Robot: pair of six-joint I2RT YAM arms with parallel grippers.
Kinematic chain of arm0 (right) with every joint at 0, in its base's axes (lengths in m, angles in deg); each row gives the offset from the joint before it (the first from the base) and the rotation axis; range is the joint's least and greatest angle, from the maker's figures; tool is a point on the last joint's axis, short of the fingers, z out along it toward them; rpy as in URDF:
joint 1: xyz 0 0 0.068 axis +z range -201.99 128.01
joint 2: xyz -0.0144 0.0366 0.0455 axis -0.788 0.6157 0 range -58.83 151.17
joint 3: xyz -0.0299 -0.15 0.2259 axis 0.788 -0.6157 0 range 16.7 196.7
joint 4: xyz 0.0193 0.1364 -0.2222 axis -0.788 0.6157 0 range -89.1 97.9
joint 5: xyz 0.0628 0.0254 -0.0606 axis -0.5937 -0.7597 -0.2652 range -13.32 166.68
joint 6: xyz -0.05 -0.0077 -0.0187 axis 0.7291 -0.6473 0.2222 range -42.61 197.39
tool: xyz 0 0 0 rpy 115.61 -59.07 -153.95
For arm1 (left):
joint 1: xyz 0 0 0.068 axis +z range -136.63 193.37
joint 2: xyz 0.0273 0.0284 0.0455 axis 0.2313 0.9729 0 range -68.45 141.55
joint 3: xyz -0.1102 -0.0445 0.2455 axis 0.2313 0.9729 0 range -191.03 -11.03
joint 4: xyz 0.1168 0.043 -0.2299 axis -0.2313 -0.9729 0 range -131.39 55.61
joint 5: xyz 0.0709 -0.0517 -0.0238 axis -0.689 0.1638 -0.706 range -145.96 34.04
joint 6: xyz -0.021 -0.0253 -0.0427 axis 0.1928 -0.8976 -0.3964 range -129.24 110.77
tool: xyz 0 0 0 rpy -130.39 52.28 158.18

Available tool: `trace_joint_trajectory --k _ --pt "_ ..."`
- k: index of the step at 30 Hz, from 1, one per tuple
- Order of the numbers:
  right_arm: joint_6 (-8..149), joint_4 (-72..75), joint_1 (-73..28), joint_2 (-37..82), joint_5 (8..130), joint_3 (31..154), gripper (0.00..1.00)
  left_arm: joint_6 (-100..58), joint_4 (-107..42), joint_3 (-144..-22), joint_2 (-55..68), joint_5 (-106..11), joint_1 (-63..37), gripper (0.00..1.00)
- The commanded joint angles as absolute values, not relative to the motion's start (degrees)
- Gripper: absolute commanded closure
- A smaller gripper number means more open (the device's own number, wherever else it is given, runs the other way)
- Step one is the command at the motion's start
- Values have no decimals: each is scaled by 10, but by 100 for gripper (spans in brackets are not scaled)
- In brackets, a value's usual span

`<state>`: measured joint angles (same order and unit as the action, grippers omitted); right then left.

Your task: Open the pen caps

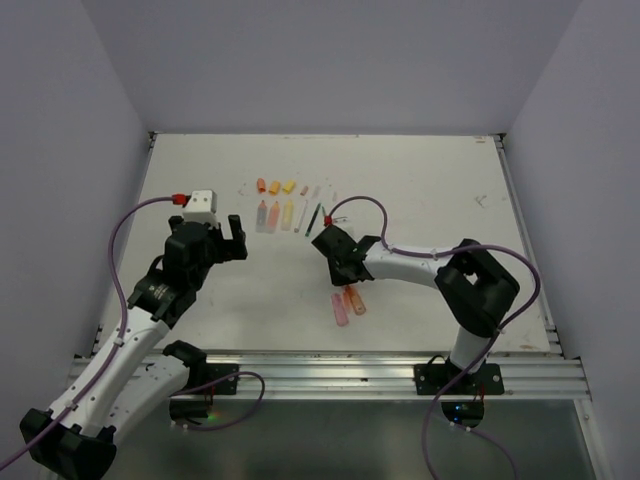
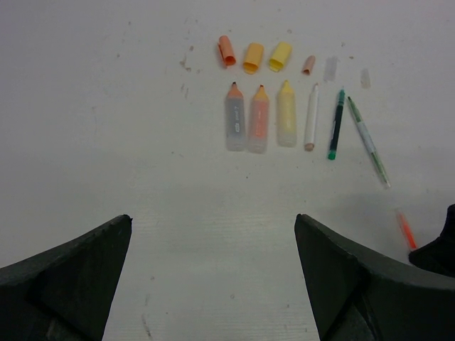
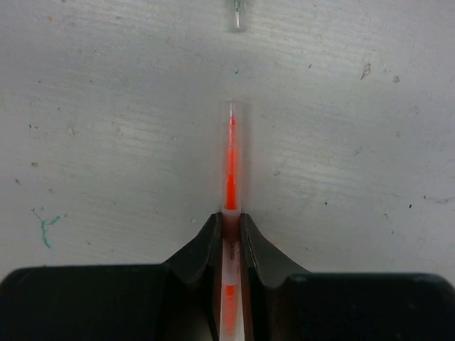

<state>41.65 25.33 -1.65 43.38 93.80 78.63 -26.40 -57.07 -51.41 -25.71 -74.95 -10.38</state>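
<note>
Several loose pen caps [image 2: 253,57] lie in a row at the far side of the table, orange, yellow and small pale ones. Just below them lie the uncapped pens [image 2: 259,119], chunky highlighters and thin ones. My right gripper [image 3: 229,217] is shut on a thin orange pen [image 3: 231,153] low over the table. That pen's clear cap [image 3: 233,117] still covers its tip. It also shows in the left wrist view as the thin orange pen [image 2: 406,229]. My left gripper [image 2: 213,217] hangs open and empty, short of the pen row. In the top view the right gripper [image 1: 325,243] sits right of the left gripper [image 1: 212,240].
A pink highlighter [image 1: 339,309] and an orange highlighter [image 1: 354,300] lie side by side under the right arm, near the front of the table. The end of a green pen [image 3: 237,14] lies just beyond the held pen's tip. Walls enclose the table [image 1: 430,190].
</note>
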Motion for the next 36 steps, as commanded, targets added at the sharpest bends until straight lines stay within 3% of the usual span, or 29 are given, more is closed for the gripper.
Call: trace_joint_trajectory --k 1,12,22,36 --pt "432 236 -14 375 940 778 100 -290 -534 -520 -246 -657 -99 0" --pt "438 101 -13 179 928 694 100 -473 -285 -428 -212 -373 -110 1" --pt "395 35 -14 89 993 656 100 -503 -166 -384 -166 -438 -251 9" --pt "335 13 -14 81 980 633 100 -473 -119 -421 -54 -496 -326 25"
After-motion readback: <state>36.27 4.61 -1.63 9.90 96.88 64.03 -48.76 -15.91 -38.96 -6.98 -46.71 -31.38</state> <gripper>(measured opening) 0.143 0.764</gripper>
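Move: The red pen is already pinched near its middle between the right fingers, about 0 cm away and lying lengthwise just above the table; from the open left hand it is some 27 cm to the right, 1 cm back and 18 cm below. From the right hand, the pink marker lies about 6 cm back, level sideways, the orange marker 4 cm back and 3 cm right, and the green pen 13 cm ahead and 3 cm left. The red pen, still pinched in the right fingers, is raised nearly 18 cm almost straight up while that wrist swings the fingertips up and leftward to meet the other hand. The left hand sweeps some 22 cm right towards the pen, drawing back and finally sinking a little, yawing clockwise with its left side dipping; its fingers narrow slightly but stay well open. ##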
